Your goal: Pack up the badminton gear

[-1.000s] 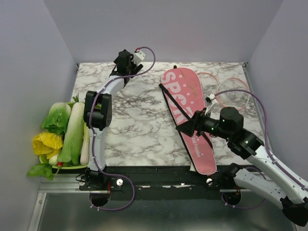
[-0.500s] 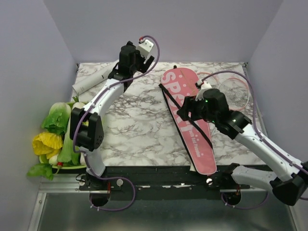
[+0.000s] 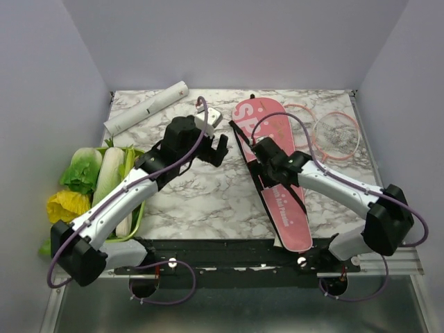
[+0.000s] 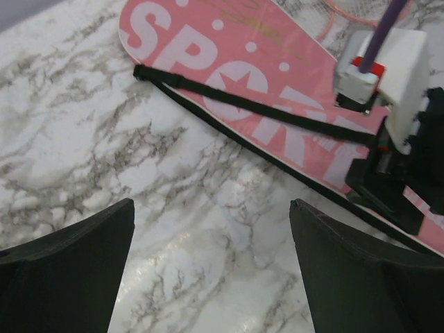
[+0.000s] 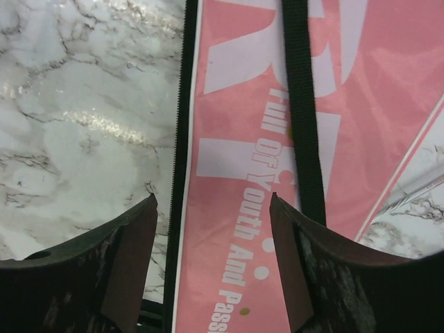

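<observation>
The long pink "SPORT" cover (image 3: 286,208) lies flat on the marble table, right of centre, with its black strap (image 4: 243,104) along it. My right gripper (image 3: 267,177) hovers open just over the cover (image 5: 236,173); its fingers straddle the zip edge and hold nothing. My left gripper (image 3: 211,151) stands wide open above bare marble just left of the cover (image 4: 277,48), empty. A white tube (image 3: 146,106) lies at the back left. Pink-framed rackets (image 3: 338,133) rest at the back right.
A green tray (image 3: 137,215) of leafy vegetables (image 3: 83,170) sits at the left edge, beside the left arm. Grey walls close in the table on three sides. The right arm's wrist camera (image 4: 388,69) shows close to my left gripper (image 4: 211,208).
The left arm swung from the back-left corner to the table's centre, uncovering the white tube. The right gripper moved down towards the cover's left edge.
</observation>
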Robot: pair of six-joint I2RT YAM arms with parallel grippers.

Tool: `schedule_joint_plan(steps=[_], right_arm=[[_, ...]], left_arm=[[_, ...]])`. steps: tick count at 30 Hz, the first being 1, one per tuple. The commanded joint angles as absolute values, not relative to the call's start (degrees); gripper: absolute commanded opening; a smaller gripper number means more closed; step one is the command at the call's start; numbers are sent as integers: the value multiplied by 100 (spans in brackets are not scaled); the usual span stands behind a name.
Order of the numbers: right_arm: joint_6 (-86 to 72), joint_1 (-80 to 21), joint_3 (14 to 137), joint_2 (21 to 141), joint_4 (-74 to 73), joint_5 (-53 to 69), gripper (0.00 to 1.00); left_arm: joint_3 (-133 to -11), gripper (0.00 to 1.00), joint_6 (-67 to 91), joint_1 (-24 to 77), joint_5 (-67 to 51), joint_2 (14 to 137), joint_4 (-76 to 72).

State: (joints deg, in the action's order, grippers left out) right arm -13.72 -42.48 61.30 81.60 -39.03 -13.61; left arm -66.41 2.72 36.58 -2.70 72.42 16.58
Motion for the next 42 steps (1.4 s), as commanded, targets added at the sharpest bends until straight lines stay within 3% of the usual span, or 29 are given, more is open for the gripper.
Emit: schedule_joint_plan(steps=[1,9,13,28,29,32,33,36,37,42], right_arm=[[-1458,-4771,6574,8937,-4463,-2194,74],[-2205,-5449,7373,10194,-5193,-3136,74],[-2706,-5642,7769,10835,-6018,-4067,75],[-4078,-5730,8094,11934,-6908,-5176,73],[-4113,-5730,8173,11979,-6934,-5203,70],[-4253,-5739,8287,12111,-6996,-5413,45],[-4315,-5739,8314,12120,-7022,-5466,31],[-4394,-5730,8498,12112,-7145,-5642,12],[-4403,-5730,8551,12077,-7215,-5721,1],[-4211,-5704,8911,11463,-7409,-5897,1]], left_arm=[[-5758,99,1169,3639,-878,6356,2066],[-4519,99,1397,3656,-1028,5125,1819],[-4281,99,1380,3656,-1063,4861,1820],[-3938,99,1397,3656,-1345,4236,1529],[-3938,99,1397,3648,-1345,4228,1529],[-3937,98,1380,3656,-1310,4201,1538],[-3920,98,1380,3665,-1301,4184,1538],[-3911,98,1371,3656,-1239,4149,1538],[-3902,98,1354,3656,-1204,4140,1529],[-3885,98,1336,3656,-1099,3999,1512]])
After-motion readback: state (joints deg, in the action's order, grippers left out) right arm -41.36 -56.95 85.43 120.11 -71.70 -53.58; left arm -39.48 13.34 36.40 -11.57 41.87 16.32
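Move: The racket bag's zipped left edge lies almost under the right hand, about 7 cm down, barely 1 cm back and 1 cm to the right. At much the same depth, the black strap across the bag is level with the hand and some 6 cm to its right; the outer racket's head is roughly 30 cm right and 17 cm ahead. From the left hand, that edge is about 15 cm right, 5 cm back and 20 cm below. The right hand sinks 7 cm, rolls 45 degrees and pinches the bag's zipped edge; the left draws back 11. ##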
